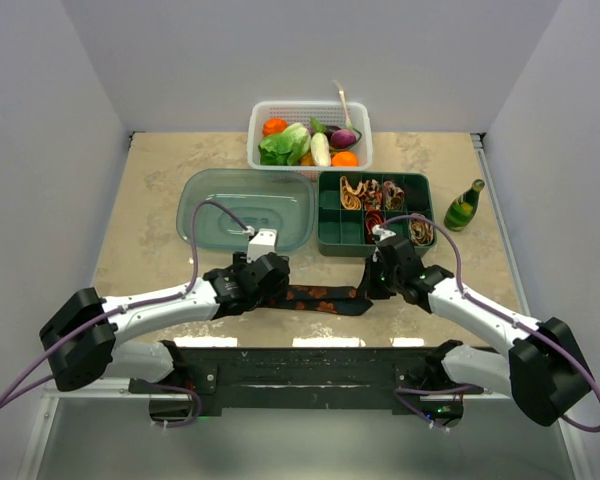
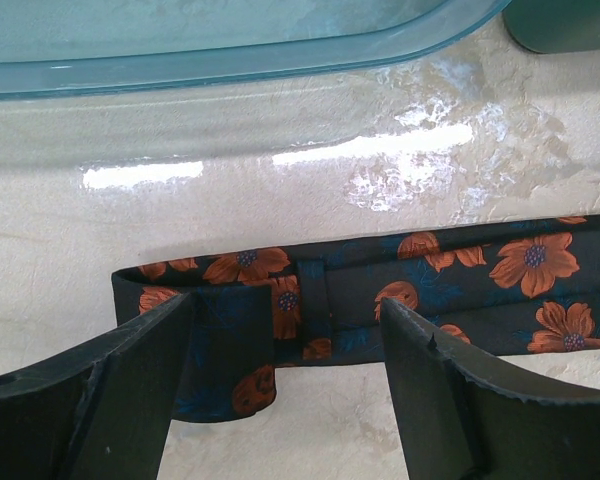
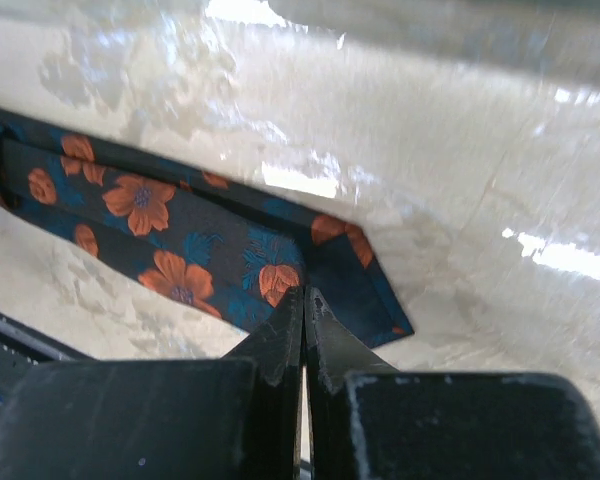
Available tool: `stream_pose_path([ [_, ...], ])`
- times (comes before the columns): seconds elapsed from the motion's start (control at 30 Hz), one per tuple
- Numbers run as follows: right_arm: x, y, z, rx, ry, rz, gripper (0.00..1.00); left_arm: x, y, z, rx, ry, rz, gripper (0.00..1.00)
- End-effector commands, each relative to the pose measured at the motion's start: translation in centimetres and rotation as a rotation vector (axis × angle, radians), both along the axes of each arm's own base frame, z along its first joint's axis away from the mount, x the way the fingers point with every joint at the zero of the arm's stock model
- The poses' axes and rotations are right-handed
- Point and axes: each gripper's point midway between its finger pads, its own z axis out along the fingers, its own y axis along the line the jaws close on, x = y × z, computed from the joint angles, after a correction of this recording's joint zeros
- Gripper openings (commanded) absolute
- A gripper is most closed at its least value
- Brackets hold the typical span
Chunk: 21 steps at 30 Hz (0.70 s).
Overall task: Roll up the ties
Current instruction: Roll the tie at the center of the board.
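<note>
A black tie point(image 1: 315, 297) with orange flowers lies flat across the table between my two arms. Its left end point(image 2: 230, 330) is folded back over itself. My left gripper point(image 2: 285, 305) is open and straddles that folded end, one finger on each side, a little toward me. The wide pointed end point(image 3: 360, 275) lies on the right. My right gripper point(image 3: 304, 292) is shut, its tips together right over the far side of that end. No fabric shows between the tips. In the top view, the left gripper point(image 1: 270, 283) and right gripper point(image 1: 378, 283) stand at the tie's two ends.
A teal plastic lid point(image 1: 245, 208) lies just beyond the left gripper. A green compartment tray point(image 1: 325, 243) holding rolled ties sits beyond the right gripper. Behind them is a white basket point(image 1: 256, 125) of vegetables, and a green bottle point(image 1: 465, 205) stands at the right.
</note>
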Motion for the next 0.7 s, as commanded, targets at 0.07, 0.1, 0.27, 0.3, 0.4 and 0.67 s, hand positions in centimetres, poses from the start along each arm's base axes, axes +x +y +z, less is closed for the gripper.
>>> stream_pose_path([
  [0.07,-2.2,0.2,-0.5,0.033,0.077,0.001,0.00,0.7,-0.3,0.0,-0.006,-0.023,0.007,0.80],
  [0.1,-2.4,0.3,-0.6,0.035,0.086,0.007,0.00,0.7,-0.2,0.0,-0.007,-0.024,0.008,0.80],
  [0.27,-2.2,-0.1,-0.2,0.015,0.076,-0.006,0.26,0.8,0.0,0.2,0.000,-0.026,0.020,0.80],
  [0.3,-2.0,-0.1,0.3,0.013,0.063,-0.008,0.36,0.8,0.1,0.2,0.000,-0.027,0.022,0.80],
  [0.4,-1.1,-0.3,2.0,0.009,0.005,-0.017,0.61,0.8,0.2,0.6,-0.011,-0.032,0.028,0.80],
  [0.67,1.1,2.6,4.3,0.045,-0.075,0.048,0.69,1.5,0.7,2.9,-0.095,-0.060,0.038,0.80],
])
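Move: The right hand's shut fingers hold the end of the tie's upper flap; the tie's pointed end, where it goes, lies about 2 cm back and 1 cm to the right, some 4 cm below. The green box stands about 16 cm ahead and 3 cm to the right, the tie's folded end 23 cm to the left and 1 cm back. From the left hand the pointed end is some 20 cm to the right, 2 cm back and 5 cm down. The right hand draws the tie's flap back about 2 cm, opens to release it, then rises roughly 3 cm. ##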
